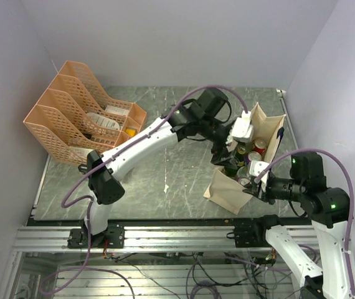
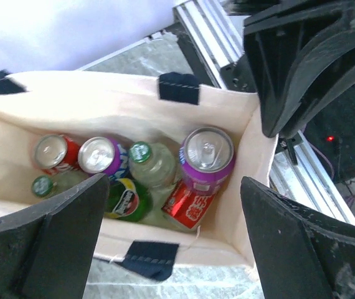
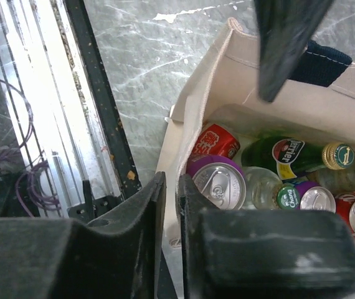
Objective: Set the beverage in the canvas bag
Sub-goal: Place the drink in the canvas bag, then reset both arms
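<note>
The canvas bag (image 1: 224, 190) stands open at the right of the table, cream cloth with navy strap patches (image 2: 179, 87). Inside lie several drinks: a purple can (image 2: 207, 159) upright at the near end, a red can (image 2: 189, 205) beside it, green bottles and more cans. My left gripper (image 2: 174, 187) hangs open over the bag's mouth (image 1: 236, 140), with nothing between its fingers. My right gripper (image 3: 171, 180) is shut on the near rim of the bag (image 3: 227, 81), the cloth edge running between its fingers, right beside the purple can (image 3: 218, 180).
Orange file trays (image 1: 78, 112) stand at the back left. An aluminium rail (image 1: 165, 237) runs along the table's front edge. A small white scrap (image 1: 166, 187) lies on the marble top. Grey walls close in the back and sides.
</note>
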You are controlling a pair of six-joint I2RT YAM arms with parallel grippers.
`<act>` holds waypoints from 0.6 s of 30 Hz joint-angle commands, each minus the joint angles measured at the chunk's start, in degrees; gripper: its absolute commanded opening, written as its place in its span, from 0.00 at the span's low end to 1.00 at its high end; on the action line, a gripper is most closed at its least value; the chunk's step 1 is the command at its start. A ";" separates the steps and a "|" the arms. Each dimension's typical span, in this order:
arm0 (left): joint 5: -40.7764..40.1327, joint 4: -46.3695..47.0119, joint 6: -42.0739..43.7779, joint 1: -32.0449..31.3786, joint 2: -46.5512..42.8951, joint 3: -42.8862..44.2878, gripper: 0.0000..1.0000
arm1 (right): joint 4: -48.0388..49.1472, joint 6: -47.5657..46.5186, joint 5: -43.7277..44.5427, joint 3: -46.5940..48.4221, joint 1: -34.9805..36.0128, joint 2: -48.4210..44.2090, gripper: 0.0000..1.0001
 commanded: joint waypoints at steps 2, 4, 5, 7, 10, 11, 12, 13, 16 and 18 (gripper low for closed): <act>3.09 4.20 -5.48 3.14 -2.60 2.13 0.96 | 1.02 2.58 -2.99 2.08 0.07 -0.21 0.22; 2.21 6.63 -8.96 4.30 -3.17 1.65 0.96 | 2.90 4.60 -2.85 2.80 0.01 0.47 0.29; 1.65 7.89 -10.69 5.06 -3.51 1.26 0.95 | 3.98 5.77 -2.76 3.27 0.07 1.01 0.32; 0.04 9.85 -13.24 6.34 -4.37 0.49 0.95 | 5.85 8.26 -2.68 4.00 0.01 2.20 0.45; -5.39 11.29 -15.80 7.91 -6.14 -0.51 0.95 | 9.11 11.77 -1.80 5.39 0.07 3.94 0.67; -8.38 11.68 -16.28 8.43 -6.89 -1.00 0.95 | 10.92 14.30 -0.97 5.96 0.07 4.30 0.72; -10.76 12.11 -16.80 9.32 -7.96 -1.56 0.96 | 13.08 16.98 0.31 6.62 0.00 4.73 0.76; -13.07 12.46 -17.43 10.12 -8.79 -2.05 0.96 | 15.25 19.39 1.66 7.08 0.06 5.00 0.78; -20.37 13.97 -19.78 12.99 -11.30 -4.33 0.98 | 22.73 28.04 10.24 7.50 0.07 6.24 0.85; -27.44 15.16 -20.93 14.73 -13.08 -6.08 0.99 | 27.23 32.36 16.87 7.31 0.08 7.53 0.88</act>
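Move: The canvas bag stands with its middle about 13 cm ahead of the right hand, 3 cm to its right and 12 cm lower; the nearly shut right fingers are at its near rim. The purple can in the bag's near end is some 4 cm ahead, 2 cm left and 9 cm below that hand, and the green bottle 9 cm ahead, 5 cm left and 12 cm below. From the empty left hand, the bag's middle is about 3 cm ahead, 11 cm right and 17 cm down, the purple can 7 cm back, 8 cm right and 13 cm down. The right hand opens its fingers most of the way and comes free of the bag's near rim, at first almost in place, then going forward and up by roughly 5 cm each, over the bag's near end, with a slight tilt and a small clockwise turn. The left hand, empty and still wide open, leaves the bag at growing speed, about 11 cm forward with some 6 cm each of rise and leftward travel, swinging some 30 degrees counter-clockwise out over the bare table. ##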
